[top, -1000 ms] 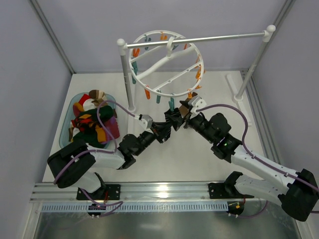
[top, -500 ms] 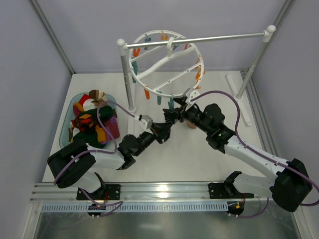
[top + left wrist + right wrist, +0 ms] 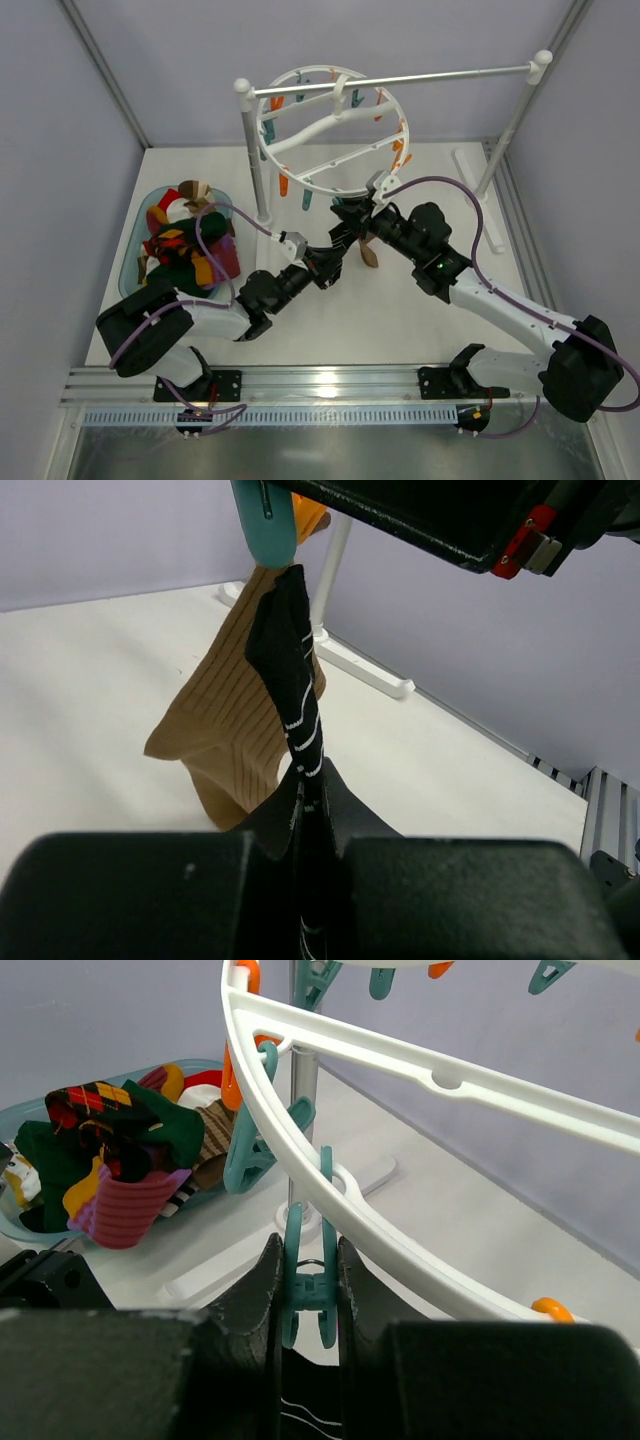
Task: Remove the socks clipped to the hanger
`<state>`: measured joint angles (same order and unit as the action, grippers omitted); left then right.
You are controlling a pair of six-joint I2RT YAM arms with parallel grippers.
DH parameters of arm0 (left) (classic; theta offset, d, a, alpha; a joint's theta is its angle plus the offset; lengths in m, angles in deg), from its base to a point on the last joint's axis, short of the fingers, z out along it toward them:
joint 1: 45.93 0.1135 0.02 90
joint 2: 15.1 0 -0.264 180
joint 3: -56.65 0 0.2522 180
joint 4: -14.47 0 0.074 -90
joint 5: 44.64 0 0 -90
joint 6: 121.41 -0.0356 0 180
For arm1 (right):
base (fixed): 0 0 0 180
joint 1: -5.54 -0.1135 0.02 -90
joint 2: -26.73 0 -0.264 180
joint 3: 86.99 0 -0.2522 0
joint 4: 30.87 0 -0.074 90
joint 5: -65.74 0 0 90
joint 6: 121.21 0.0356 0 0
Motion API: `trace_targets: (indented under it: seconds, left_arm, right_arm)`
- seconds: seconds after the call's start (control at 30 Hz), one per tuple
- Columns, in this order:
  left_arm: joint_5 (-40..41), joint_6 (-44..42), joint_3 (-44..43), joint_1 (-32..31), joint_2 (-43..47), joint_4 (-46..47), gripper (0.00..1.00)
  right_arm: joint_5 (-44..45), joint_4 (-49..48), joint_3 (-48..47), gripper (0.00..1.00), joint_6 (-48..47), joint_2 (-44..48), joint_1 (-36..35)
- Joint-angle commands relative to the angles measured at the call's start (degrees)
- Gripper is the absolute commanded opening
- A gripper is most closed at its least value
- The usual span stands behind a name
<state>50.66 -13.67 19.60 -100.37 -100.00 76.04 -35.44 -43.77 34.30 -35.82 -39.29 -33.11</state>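
The white ring hanger hangs from the rack bar, rimmed with orange and teal clips. A black sock with thin white stripes hangs from a teal clip, and my left gripper is shut on its lower end. A tan ribbed sock hangs just behind it. My right gripper is shut on the teal clip under the hanger rim, squeezing its handles. From above, the left gripper sits just below the right gripper.
A teal bin at the left holds a pile of loose socks. The rack's white post stands beside the hanger, its metal bar across the top. A second post stands at the right.
My right gripper moved in under the hanger rim and closed on the teal clip. The hanger swung slightly left. The left gripper kept its hold on the black sock.
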Motion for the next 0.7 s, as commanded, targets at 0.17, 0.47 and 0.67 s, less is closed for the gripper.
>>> trace_targets:
  seconds: [0.17, 0.47, 0.67]
  left_arm:
    - [0.8, -1.2, 0.7, -0.3, 0.0, 6.7, 0.0]
    - [14.1, -4.6, 4.1, 1.3, 6.8, -5.0, 0.0]
    - [16.4, 1.4, 5.6, 14.8, 17.5, -23.2, 0.0]
  right_arm:
    - [2.1, -1.5, -1.7, 0.07, 0.1, -0.1, -0.2]
    - [8.1, -4.7, 7.0, 0.85, 0.9, 5.8, -0.2]
    - [13.7, -3.9, 12.2, 1.0, 0.3, 13.9, -0.1]
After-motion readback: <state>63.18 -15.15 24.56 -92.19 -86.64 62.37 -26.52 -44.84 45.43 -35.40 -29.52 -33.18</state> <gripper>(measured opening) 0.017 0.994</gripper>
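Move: Between the right fingers is a squeezed teal clip on the hanger; the black striped sock gripped by the left hand is roughly 7 cm nearer the base, 4 cm left and 8 cm below that hand. From the left hand, the sock bin lies about 37 cm left, 9 cm farther out and 16 cm down, the stand's left post about 16 cm left and 17 cm out. The brown sock hangs some 11 cm to its right and 10 cm out. Keeping its pinch on the black striped sock, the left hand first eases down about a centimetre, then sweeps left with gathering speed, about 9 cm, and some 5 cm forward, swinging about 20 degrees counter-clockwise towards the bin side. The right fingers spread wide, letting go of the teal clip, and that hand backs off right and down, about 5 cm in all. ##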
